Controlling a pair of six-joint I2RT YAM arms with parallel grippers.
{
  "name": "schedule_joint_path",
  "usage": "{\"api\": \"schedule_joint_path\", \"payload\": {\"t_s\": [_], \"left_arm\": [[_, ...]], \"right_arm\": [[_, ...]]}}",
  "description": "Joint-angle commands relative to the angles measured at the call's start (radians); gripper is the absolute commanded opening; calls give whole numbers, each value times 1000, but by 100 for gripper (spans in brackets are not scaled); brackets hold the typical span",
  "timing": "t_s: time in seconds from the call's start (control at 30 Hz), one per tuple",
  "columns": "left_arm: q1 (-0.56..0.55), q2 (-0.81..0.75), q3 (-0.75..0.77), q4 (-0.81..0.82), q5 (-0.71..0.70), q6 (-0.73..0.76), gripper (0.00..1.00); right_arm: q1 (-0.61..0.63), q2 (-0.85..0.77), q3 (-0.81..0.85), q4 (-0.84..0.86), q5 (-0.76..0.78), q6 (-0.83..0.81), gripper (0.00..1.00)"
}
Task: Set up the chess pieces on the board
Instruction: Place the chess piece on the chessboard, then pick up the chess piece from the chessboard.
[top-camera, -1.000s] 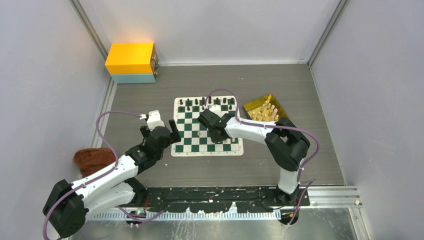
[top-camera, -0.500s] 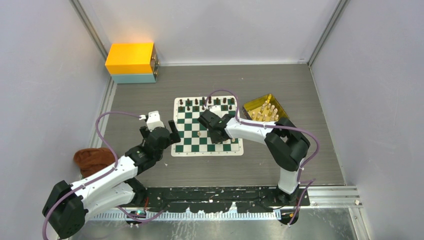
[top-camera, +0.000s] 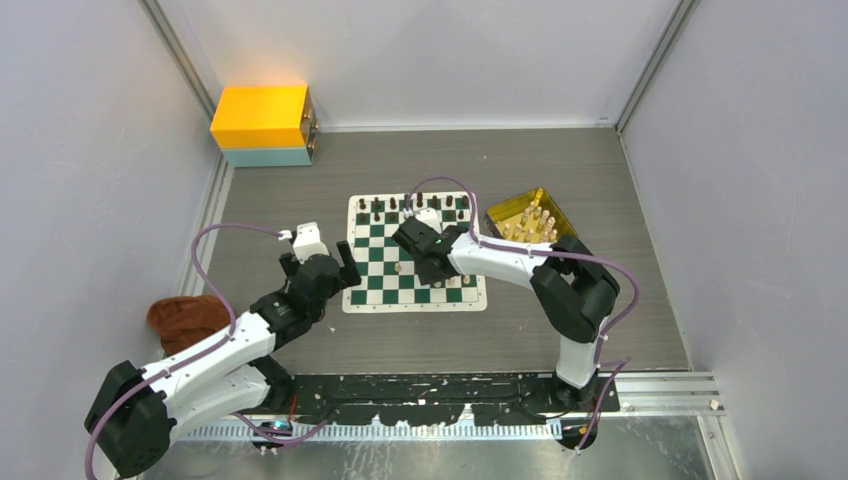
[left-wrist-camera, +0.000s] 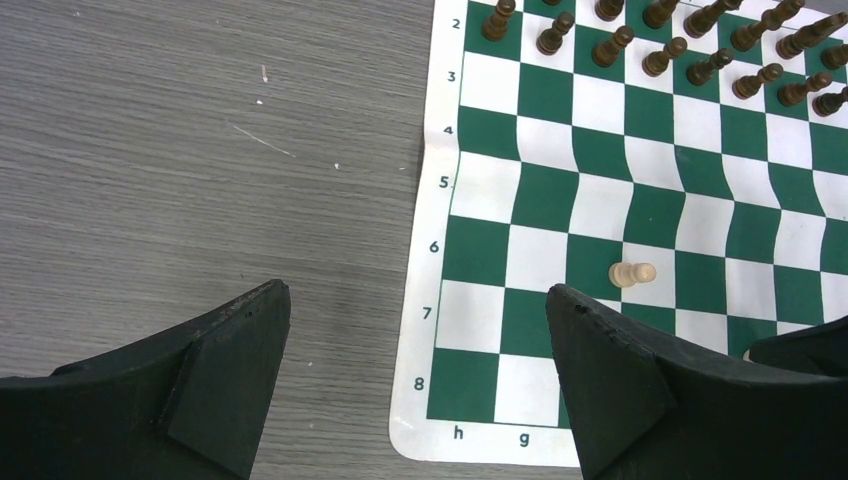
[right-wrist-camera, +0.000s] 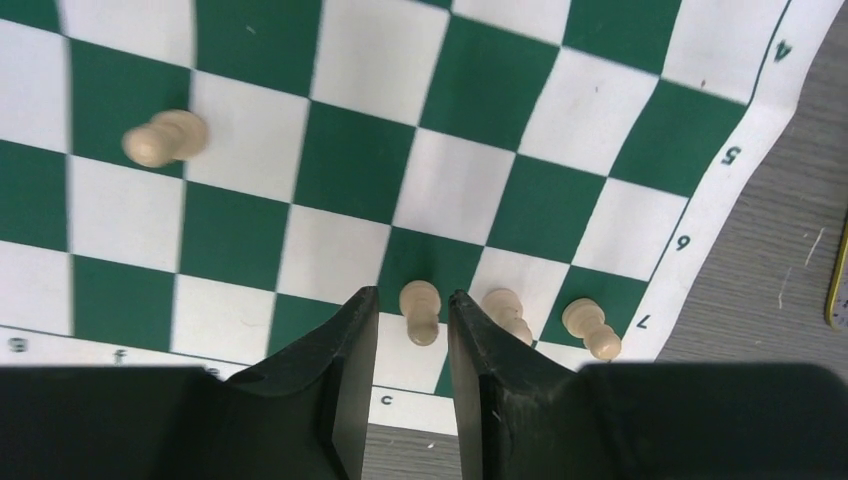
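Observation:
The green and white board (top-camera: 375, 275) lies mid-table, with dark pieces (top-camera: 415, 205) lined up along its far rows. My right gripper (top-camera: 436, 270) hangs over the board's near right part. In the right wrist view its fingers (right-wrist-camera: 412, 295) stand slightly apart around an upright pale pawn (right-wrist-camera: 420, 310) on the board, with small gaps on both sides. Two more pale pawns (right-wrist-camera: 590, 328) stand to its right, and a lone pale pawn (right-wrist-camera: 165, 137) further left. My left gripper (left-wrist-camera: 417, 293) is open and empty over the board's near left corner (left-wrist-camera: 430, 430).
A gold tray (top-camera: 497, 212) holding several pale pieces stands just right of the board. A yellow box (top-camera: 262, 120) sits at the far left corner. A brown cloth (top-camera: 185, 318) lies by the left wall.
My right gripper has shifted slightly back and left over the board. The left arm has not moved.

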Motion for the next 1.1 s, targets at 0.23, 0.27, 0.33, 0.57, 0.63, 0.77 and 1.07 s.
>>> {"api": "schedule_joint_path", "payload": {"t_s": [0.23, 0.27, 0.33, 0.57, 0.63, 0.77, 1.07], "left_arm": [[0, -47, 1, 6, -26, -13, 99], [0, -50, 1, 4, -27, -13, 99], [0, -59, 0, -2, -28, -14, 99], [-1, -78, 0, -15, -22, -17, 99], [0, -81, 0, -16, -22, -17, 99], [0, -85, -1, -21, -22, -16, 99], [0, -92, -7, -21, -25, -12, 99]], "right_arm": [[17, 34, 221, -16, -34, -70, 38], [17, 44, 231, -13, -43, -71, 38], [17, 62, 252, -6, -63, -74, 38], [20, 132, 319, 1, -112, -80, 38], [20, 146, 333, 2, -123, -81, 38], [21, 175, 361, -2, -129, -82, 38], [21, 219, 387, -4, -136, -82, 38]]}}
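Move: The right hand stands directly over the white pawn it has just set down, which is about 1 cm below its fingers. The lone white pawn it heads for is some 10 cm to its left and 4 cm farther out, 1 cm or so lower. Two more white pawns stand level with the hand, about 4 and 7 cm to its right. From the left hand, the lone pawn lies roughly 15 cm right, 3 cm ahead and 9 cm down. Already parted, the right fingers lift clear of the just-placed pawn. The hand arcs over to the left and a little forward towards the lone white pawn, about 9 cm across, rising some 5 cm and then sinking about 3 cm, with a slight counter-clockwise turn and its left side tipping up. The fingers stay part open and end just short of that pawn. ##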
